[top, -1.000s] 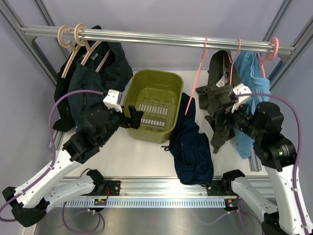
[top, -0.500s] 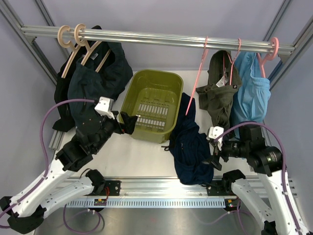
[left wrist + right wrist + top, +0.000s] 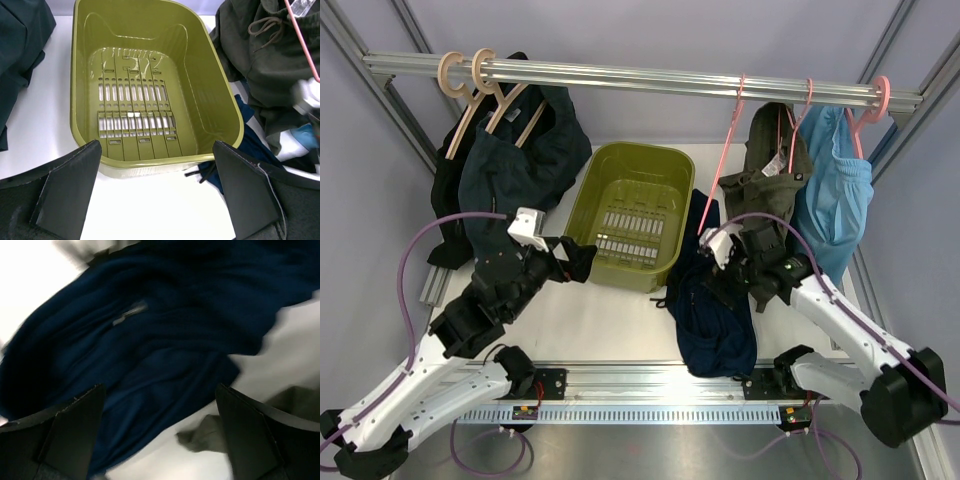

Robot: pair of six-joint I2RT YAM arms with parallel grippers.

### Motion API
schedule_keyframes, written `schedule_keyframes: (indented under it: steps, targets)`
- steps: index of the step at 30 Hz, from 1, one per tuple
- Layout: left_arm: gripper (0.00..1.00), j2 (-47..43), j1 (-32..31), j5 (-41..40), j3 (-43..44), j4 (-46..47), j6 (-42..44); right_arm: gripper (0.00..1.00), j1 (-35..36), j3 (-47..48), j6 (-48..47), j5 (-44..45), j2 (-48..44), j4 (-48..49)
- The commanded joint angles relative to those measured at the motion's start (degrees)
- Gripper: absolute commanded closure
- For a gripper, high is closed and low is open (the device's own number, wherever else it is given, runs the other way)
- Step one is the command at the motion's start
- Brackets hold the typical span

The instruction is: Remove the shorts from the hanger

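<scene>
The dark navy shorts [image 3: 712, 300] lie mostly heaped on the table right of the basket. Their upper end rises to the lower end of the thin pink hanger [image 3: 722, 165], which hangs slanted from the rail. My right gripper [image 3: 712, 282] hovers over the shorts with its jaws wide apart and nothing between them. In the right wrist view the shorts [image 3: 150, 330] fill the frame, blurred, beyond the open right gripper [image 3: 159, 390]. My left gripper [image 3: 582, 258] is open at the basket's near left rim. In the left wrist view the left gripper [image 3: 156, 147] frames that rim.
A green basket [image 3: 588, 190] stands mid-table, seen again as the basket [image 3: 80, 100] in the left wrist view. An olive garment [image 3: 775, 195] and a light blue garment [image 3: 840, 190] hang at the right. Dark teal garments [image 3: 510, 170] on wooden hangers hang at the left of the rail [image 3: 640, 75].
My right arm has swung down and left from beside the olive garment to above the shorts. My left gripper has drawn back slightly from the basket. Both stay open.
</scene>
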Motion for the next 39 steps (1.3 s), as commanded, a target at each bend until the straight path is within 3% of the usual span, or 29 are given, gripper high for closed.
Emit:
schedule_keyframes:
  steps: [1, 8, 13, 16, 18, 20, 21, 25, 27, 31, 33, 36, 39]
  targets:
    - [0.01, -1.0, 0.1, -1.1, -0.8, 1.8, -1.8, 0.0, 0.8, -0.7, 15.4, 16.7, 2.6, 21.8]
    - [0.01, 0.8, 0.1, -0.7, -0.4, 2.6, -1.0, 0.01, 0.9, -4.4, 15.9, 16.9, 7.3, 33.5]
    - [0.01, 2.7, 0.1, 0.0, 0.7, 2.7, -0.2, 0.03, 0.8, -6.3, 10.9, 12.0, 9.9, 36.8]
    - [0.01, 2.9, 0.0, -0.1, 1.2, 2.7, -0.2, 0.24, 0.9, -7.1, 9.2, 11.6, 10.0, 37.1]
    - [0.01, 2.8, 0.1, -0.1, 0.7, 3.3, -0.5, 0.53, 0.9, -7.9, 7.5, 10.7, 9.1, 37.1]
    - [0.01, 2.7, 0.0, 0.0, 0.3, 4.0, -0.7, 0.71, 0.9, -9.4, 6.4, 9.1, 8.0, 37.0]
    - [0.01, 2.7, 0.0, 0.1, 0.2, 4.2, -0.8, 0.98, 0.9, -10.0, 5.3, 8.7, 6.8, 36.7]
    - [0.01, 3.1, 0.1, 0.4, 0.6, 4.1, -0.5, 1.0, 0.9, -13.5, 1.5, 4.5, -0.3, 29.9]
    - [0.01, 3.1, 0.1, 0.4, 1.0, 4.0, -0.1, 1.0, 0.9, -14.2, -4.4, -2.8, -9.3, 23.1]
    - [0.01, 2.6, 0.0, -2.1, 1.0, 3.7, -0.4, 1.0, 0.8, -10.5, -20.2, -19.0, -27.5, -4.7]
    - [0.01, 1.6, 0.0, -2.9, 0.5, 4.8, -0.5, 1.0, 0.9, -8.1, -25.6, -24.9, -35.1, -9.7]
    - [0.01, 0.1, 0.1, -3.6, -0.2, 6.2, -0.3, 1.0, 0.9, 0.6, -23.5, -27.7, -34.7, -10.8]
    - [0.01, -0.8, 0.1, -4.4, -0.1, 6.6, 0.1, 1.0, 0.9, 9.3, -20.1, -31.5, -28.7, -9.6]
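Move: Spread on the table under the open right hand lie the navy shorts, their middle nearly straight below by 2-3 cm and about 1 cm ahead. From that hand the olive basket stands some 21 cm to the left and 15 cm ahead, its middle a few centimetres higher; the green trousers hang about 13 cm to the right and 14 cm ahead, some 12 cm higher. From the left hand the shorts lie about 34 cm to the right, level fore-and-aft and 21 cm below. Sweeping about 9 cm forward low over the navy shorts and dipping some 2 cm, the right hand closes its open fingers and pinches the cloth, then carries the pinched part back roughly 17 cm and up some 15 cm. The wrist first turns a little clockwise, then swings well counter-clockwise as the fingers tip up towards level. ##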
